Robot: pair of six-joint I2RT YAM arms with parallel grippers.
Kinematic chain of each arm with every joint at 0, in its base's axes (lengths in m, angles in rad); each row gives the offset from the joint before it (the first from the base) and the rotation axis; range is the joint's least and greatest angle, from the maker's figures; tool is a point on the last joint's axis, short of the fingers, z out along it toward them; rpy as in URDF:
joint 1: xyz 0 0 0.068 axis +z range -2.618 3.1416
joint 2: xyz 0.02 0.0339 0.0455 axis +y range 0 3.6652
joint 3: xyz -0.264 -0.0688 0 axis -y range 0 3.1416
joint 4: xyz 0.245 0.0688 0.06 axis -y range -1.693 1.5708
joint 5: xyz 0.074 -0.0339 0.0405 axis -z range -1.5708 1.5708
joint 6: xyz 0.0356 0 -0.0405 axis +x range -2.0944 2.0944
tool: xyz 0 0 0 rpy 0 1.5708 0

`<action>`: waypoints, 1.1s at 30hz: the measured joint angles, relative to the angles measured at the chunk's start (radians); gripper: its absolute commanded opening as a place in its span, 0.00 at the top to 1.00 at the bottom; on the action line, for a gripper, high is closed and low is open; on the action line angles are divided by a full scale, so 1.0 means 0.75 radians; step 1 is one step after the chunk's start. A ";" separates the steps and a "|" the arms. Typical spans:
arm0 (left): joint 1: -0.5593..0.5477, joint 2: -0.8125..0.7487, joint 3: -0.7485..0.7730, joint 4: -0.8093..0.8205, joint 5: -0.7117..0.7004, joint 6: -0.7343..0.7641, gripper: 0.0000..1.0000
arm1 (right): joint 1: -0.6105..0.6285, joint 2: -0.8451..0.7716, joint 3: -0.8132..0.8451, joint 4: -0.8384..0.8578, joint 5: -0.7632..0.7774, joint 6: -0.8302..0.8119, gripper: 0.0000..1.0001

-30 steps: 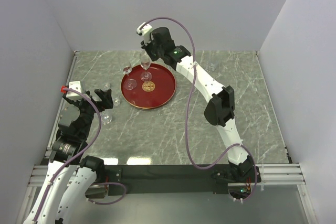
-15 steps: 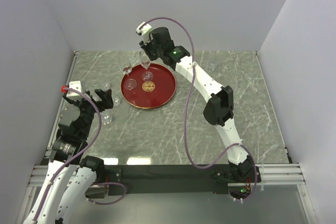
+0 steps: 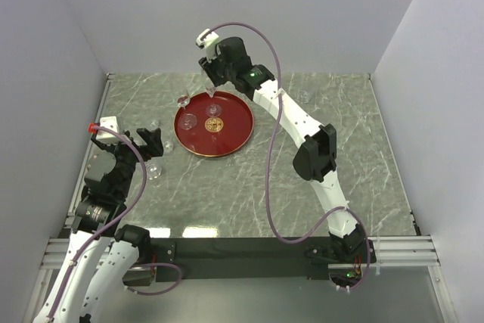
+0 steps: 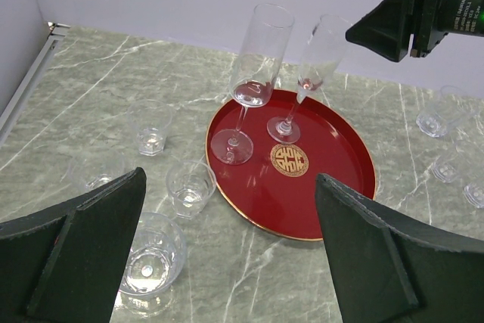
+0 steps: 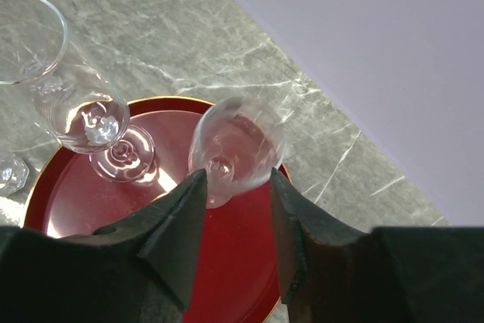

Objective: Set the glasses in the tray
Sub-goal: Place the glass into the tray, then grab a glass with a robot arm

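Observation:
The round dark-red tray lies at the far middle of the table. A tall narrow glass and a stemmed glass stand in it, also seen in the right wrist view as the tall glass and the stemmed glass. My right gripper hovers just over the stemmed glass's rim; its jaws are open on either side, not gripping it. My left gripper is wide open and empty, well above the table left of the tray, with several short tumblers near it.
More clear tumblers stand left of the tray. Others stand on the right side of the table, one of them in the top view. Grey walls close the back and both sides.
My right gripper has opened around the stemmed glass, which now stands on the tray's far part. The left arm has not moved.

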 measured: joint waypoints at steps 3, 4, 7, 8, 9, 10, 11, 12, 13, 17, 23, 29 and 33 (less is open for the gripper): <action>0.001 0.000 0.000 0.000 0.000 0.000 0.01 | 0.000 0.000 0.008 -0.001 -0.001 -0.002 0.52; 0.001 0.000 0.000 0.000 0.000 -0.001 0.01 | 0.000 0.000 0.010 -0.001 -0.001 -0.002 0.52; 0.001 0.000 0.000 0.000 -0.001 0.000 0.01 | 0.000 0.000 0.011 -0.002 -0.001 -0.002 0.52; 0.001 0.000 0.000 -0.001 -0.001 -0.001 0.01 | 0.000 0.000 0.011 -0.001 -0.001 -0.002 0.52; 0.001 0.000 0.000 0.000 -0.001 0.000 0.00 | 0.000 0.000 0.011 -0.002 -0.001 -0.002 0.52; 0.001 0.000 0.000 0.000 -0.001 0.000 0.01 | 0.000 0.000 0.011 -0.002 -0.001 -0.002 0.52; 0.001 0.001 0.000 0.000 -0.002 0.000 0.01 | 0.000 0.000 0.011 -0.002 -0.001 -0.002 0.52; 0.001 0.001 0.000 -0.001 -0.002 0.000 0.01 | 0.000 0.000 0.011 -0.002 -0.001 -0.002 0.52; 0.001 0.001 0.000 0.000 -0.003 0.000 0.01 | 0.000 0.000 0.012 -0.003 -0.001 -0.002 0.52; 0.001 0.001 0.000 0.000 -0.012 0.000 0.00 | 0.000 -0.002 0.012 -0.012 -0.001 -0.007 0.52; 0.001 0.002 -0.001 0.000 -0.026 -0.001 0.00 | 0.000 -0.061 0.002 -0.061 -0.002 -0.016 0.52; 0.001 0.012 -0.004 -0.001 -0.043 -0.002 0.01 | 0.001 -0.256 -0.112 -0.069 -0.007 -0.032 0.52; 0.001 0.013 -0.006 -0.001 -0.049 -0.004 0.00 | 0.001 -0.452 -0.269 -0.062 -0.015 -0.045 0.52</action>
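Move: The flute glass just set in the tray stands right at the right hand's part-open fingertips, its middle about 2 cm ahead, 2 cm left and some 9 cm below. From that hand, the tray's centre is about 3 cm back, 1 cm left and 20 cm down. The other flute stands 2 cm back and 11 cm left, and a small tumbler 11 cm back and 18 cm left. From the left hand, the just-placed flute lies about 27 cm ahead, 18 cm right and 12 cm below. The placed flute is left behind: the right hand, its fingers already loosened beside the top of the bowl, hangs almost still at first, then draws away faster and faster, up about 10 cm while backing off some 6 cm and shifting 5 cm right. The fingers keep their half-open gap and the wrist tips up only slightly as they come clear of the rim. ##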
